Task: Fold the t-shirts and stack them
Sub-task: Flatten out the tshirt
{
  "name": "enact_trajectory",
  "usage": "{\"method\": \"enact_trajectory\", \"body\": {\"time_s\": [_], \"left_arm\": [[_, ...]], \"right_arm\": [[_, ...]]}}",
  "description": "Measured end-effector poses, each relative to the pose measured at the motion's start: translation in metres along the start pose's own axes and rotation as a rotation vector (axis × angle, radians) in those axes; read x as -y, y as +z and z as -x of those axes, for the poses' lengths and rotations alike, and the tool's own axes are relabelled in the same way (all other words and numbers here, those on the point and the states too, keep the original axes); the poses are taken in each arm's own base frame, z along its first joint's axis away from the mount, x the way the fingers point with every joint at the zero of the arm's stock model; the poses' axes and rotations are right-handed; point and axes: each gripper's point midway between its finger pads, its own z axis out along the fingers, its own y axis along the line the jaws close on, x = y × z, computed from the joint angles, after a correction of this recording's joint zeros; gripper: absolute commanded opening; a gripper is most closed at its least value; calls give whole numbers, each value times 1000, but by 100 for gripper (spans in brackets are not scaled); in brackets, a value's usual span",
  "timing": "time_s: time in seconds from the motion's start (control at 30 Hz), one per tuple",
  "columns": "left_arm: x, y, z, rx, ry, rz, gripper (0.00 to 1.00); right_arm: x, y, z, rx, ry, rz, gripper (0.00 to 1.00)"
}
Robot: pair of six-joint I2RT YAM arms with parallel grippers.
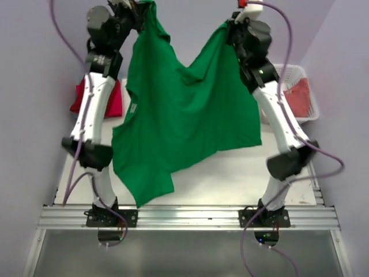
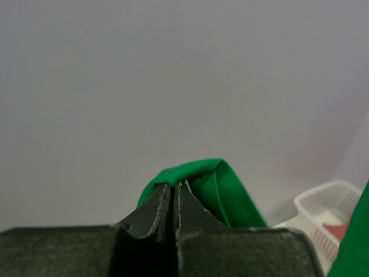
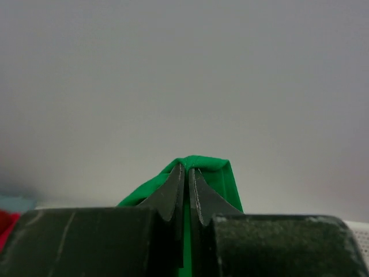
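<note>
A bright green t-shirt [image 1: 184, 115] hangs spread in the air between both raised arms, its lower hem drooping to the table near the front edge. My left gripper [image 1: 138, 10] is shut on its upper left edge, and green cloth [image 2: 202, 184] bulges over the pinched fingertips. At the upper right, my right gripper [image 1: 233, 26] is shut on the other top corner, with a green fold [image 3: 213, 173] wrapped over its tips. A red t-shirt [image 1: 115, 101] lies folded at the back left, partly behind the left arm. Another salmon-red t-shirt [image 1: 298, 95] lies in the basket.
A white lattice basket [image 1: 314, 112] stands at the table's back right, also seen in the left wrist view as a basket [image 2: 323, 213]. The white table [image 1: 242, 173] shows under the hanging shirt. Purple cables loop beside both arms.
</note>
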Motion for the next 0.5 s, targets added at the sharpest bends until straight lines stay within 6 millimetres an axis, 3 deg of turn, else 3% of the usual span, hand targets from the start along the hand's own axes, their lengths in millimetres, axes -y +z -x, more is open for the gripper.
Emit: {"method": "enact_trajectory", "body": {"time_s": [0.03, 0.1, 0.13, 0.17, 0.23, 0.3, 0.37, 0.43, 0.5], "left_arm": [[-15, 28, -21, -1, -6, 8, 0], [-52, 52, -96, -104, -55, 49, 0], [-70, 51, -135, -177, -87, 78, 0], [-84, 49, -159, -224, -106, 102, 0], [-110, 42, -191, -285, -129, 151, 0], [-122, 40, -183, -268, -122, 170, 0], [-119, 41, -147, -188, -96, 156, 0], [-101, 29, -102, -102, -66, 129, 0], [-76, -1, -53, -12, -26, 104, 0]], "right_arm": [[5, 26, -17, -35, -9, -30, 0], [16, 66, -47, -60, -18, -82, 0], [22, 81, -67, -80, -29, -110, 0], [30, 90, -88, -109, -44, -137, 0], [44, 93, -132, -176, -86, -181, 0], [53, 85, -159, -219, -124, -208, 0], [55, 73, -165, -226, -150, -211, 0], [53, 54, -143, -169, -172, -207, 0], [49, 24, -102, -90, -185, -194, 0]]}}
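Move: I hold the green t-shirt in the air by two corners, with my hands roughly 30 cm apart. Its trailing body is centred about 15 cm back and 27 cm below each hand, about 15 cm inward: right of my left hand, left of my right. From my left hand the red folded stack is about 10 cm ahead, 30 cm left and 52 cm down. From my right hand the white basket is about 14 cm ahead, 32 cm right and 47 cm down. I snap both hands forward and down together, some 15 to 20 cm, over the far part of the table, then whip them partway back and up while the shirt is still aloft. My hands spread about 10 cm apart as they go; the wrists tip down and level out again, the right turning some 13 degrees clockwise. Both sets of fingers stay shut on their corners. ##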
